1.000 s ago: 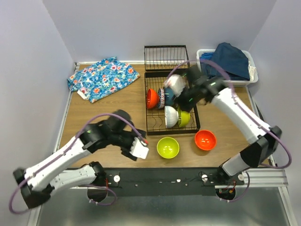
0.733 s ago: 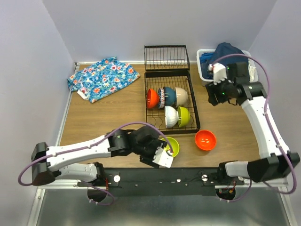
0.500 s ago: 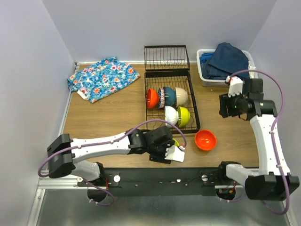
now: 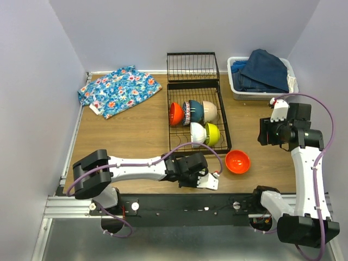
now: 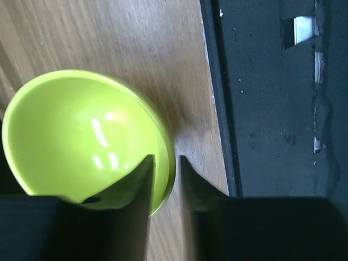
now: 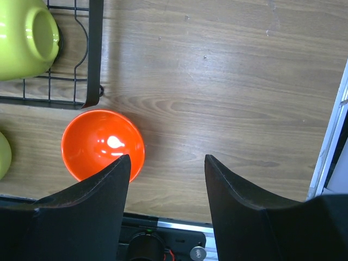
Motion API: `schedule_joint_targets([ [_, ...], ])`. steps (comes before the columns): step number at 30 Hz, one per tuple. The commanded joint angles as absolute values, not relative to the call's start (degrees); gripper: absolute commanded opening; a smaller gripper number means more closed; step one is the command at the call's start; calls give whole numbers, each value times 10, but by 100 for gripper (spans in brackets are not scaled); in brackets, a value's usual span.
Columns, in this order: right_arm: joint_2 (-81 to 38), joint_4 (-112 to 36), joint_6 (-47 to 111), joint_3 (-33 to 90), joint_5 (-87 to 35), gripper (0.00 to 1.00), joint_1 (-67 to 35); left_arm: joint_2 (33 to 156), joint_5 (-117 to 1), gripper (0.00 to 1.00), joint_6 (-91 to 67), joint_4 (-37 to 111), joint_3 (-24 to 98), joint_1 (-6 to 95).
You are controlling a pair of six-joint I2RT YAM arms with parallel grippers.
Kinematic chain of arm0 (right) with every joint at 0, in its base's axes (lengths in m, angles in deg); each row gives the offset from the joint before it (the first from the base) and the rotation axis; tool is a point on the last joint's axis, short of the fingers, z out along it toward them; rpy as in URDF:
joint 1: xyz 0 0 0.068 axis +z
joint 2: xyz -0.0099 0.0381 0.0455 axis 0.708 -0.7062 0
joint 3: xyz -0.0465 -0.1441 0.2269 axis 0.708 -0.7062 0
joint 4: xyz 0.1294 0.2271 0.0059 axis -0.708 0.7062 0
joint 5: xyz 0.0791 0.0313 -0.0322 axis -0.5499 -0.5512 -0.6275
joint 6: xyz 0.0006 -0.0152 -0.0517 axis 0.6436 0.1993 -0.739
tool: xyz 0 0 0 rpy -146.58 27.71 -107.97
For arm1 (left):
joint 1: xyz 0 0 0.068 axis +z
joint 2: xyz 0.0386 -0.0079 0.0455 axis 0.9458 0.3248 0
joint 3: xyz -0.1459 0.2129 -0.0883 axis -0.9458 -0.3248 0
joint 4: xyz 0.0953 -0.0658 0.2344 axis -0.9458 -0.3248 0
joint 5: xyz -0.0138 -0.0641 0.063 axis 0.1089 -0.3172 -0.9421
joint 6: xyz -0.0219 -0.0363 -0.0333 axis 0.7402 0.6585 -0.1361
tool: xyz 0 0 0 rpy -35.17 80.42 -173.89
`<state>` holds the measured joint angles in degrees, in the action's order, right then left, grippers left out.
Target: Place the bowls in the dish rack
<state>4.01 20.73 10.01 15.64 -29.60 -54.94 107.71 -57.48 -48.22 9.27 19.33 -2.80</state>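
Observation:
In the left wrist view a yellow-green bowl sits upright on the wood near the table's front edge. My left gripper is shut on its near rim, one finger inside and one outside. From above, the left gripper hides that bowl. A red-orange bowl stands on the table just right of it. My right gripper hangs open and empty, high above the table at the right, with the red-orange bowl below its left finger. The dish rack holds several bowls on edge.
A floral cloth lies at the back left. A white bin of blue clothes stands at the back right. The rack's hinged end panel lies behind it. A black rail runs along the front edge, close to the yellow-green bowl.
My left arm swung right along the front edge to the yellow-green bowl and its jaws narrowed onto the rim. My right arm pulled back from the rack to the right, staying open.

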Motion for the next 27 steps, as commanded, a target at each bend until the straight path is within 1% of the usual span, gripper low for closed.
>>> schedule_joint_targets([
  [1, 38, 204, 108, 155, -308, 65, -555, 1070, -556, 13, -470, 100, 197, -34],
  [3, 36, 203, 108, 154, -311, 65, -555, 1053, -536, 3, -472, 74, 210, -34],
  [4, 31, 203, 106, 156, -313, 65, -555, 1025, -526, 1, -477, 40, 214, -34],
  [5, 29, 204, 105, 158, -315, 65, -555, 1010, -491, 0, -485, 14, 223, -31],
  [6, 25, 205, 103, 160, -319, 65, -555, 993, -462, 0, -498, -44, 246, -24],
  [8, 13, 205, 99, 166, -322, 65, -555, 940, -398, 0, -524, -99, 273, -10],
  [9, 7, 204, 99, 168, -327, 65, -555, 925, -369, 0, -539, -156, 303, 17],
  [11, -11, 199, 98, 174, -332, 65, -555, 900, -323, 0, -550, -196, 334, 50],
  [13, -21, 191, 100, 179, -340, 65, -555, 889, -314, 0, -520, -201, 363, 109],
  [15, -36, 187, 101, 190, -343, 65, -555, 887, -297, 0, -452, -180, 364, 156],
  [16, -43, 182, 101, 194, -342, 65, -555, 887, -287, 0, -422, -139, 357, 212],
  [18, -60, 181, 101, 203, -340, 65, -555, 889, -275, 0, -344, -90, 335, 258],
  [19, -67, 181, 100, 207, -339, 65, -555, 894, -270, 0, -321, -40, 328, 290],
  [24, -108, 179, 93, 233, -327, 65, -555, 926, -236, 0, -189, 102, 300, 365],
  [25, -120, 178, 92, 241, -323, 65, -555, 939, -230, 0, -141, 153, 294, 378],
  [27, -130, 176, 88, 246, -312, 65, -555, 954, -191, 0, -95, 208, 274, 414],
])
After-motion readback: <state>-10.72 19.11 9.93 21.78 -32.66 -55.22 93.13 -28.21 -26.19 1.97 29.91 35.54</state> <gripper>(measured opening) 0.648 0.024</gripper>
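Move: The loose green bowl's middle lies about 6 cm ahead of the left hand, 2 cm right and 2 cm lower, its near rim already between the half-open fingers. From that hand the loose orange bowl sits roughly 9 cm ahead and 20 cm right; in the rack, the white bowl stands some 20 cm ahead and 3 cm right, the racked green bowl 20 cm ahead and 9 cm right. From the right hand, the loose green bowl is about 8 cm back, 28 cm left and 17 cm below. The left fingers shut on the near rim of the loose green bowl, and the hand draws back about 3 cm as it lifts, rising nearly 19 cm, then sweeps forward some 15 cm and a little left to the rack beside the white bowl, sinking slightly late on while the wrist swings the down-pointing fingers towards level and turns some 35 degrees counter-clockwise. The empty right hand, still open, eases forward about 4 cm and slightly down. ##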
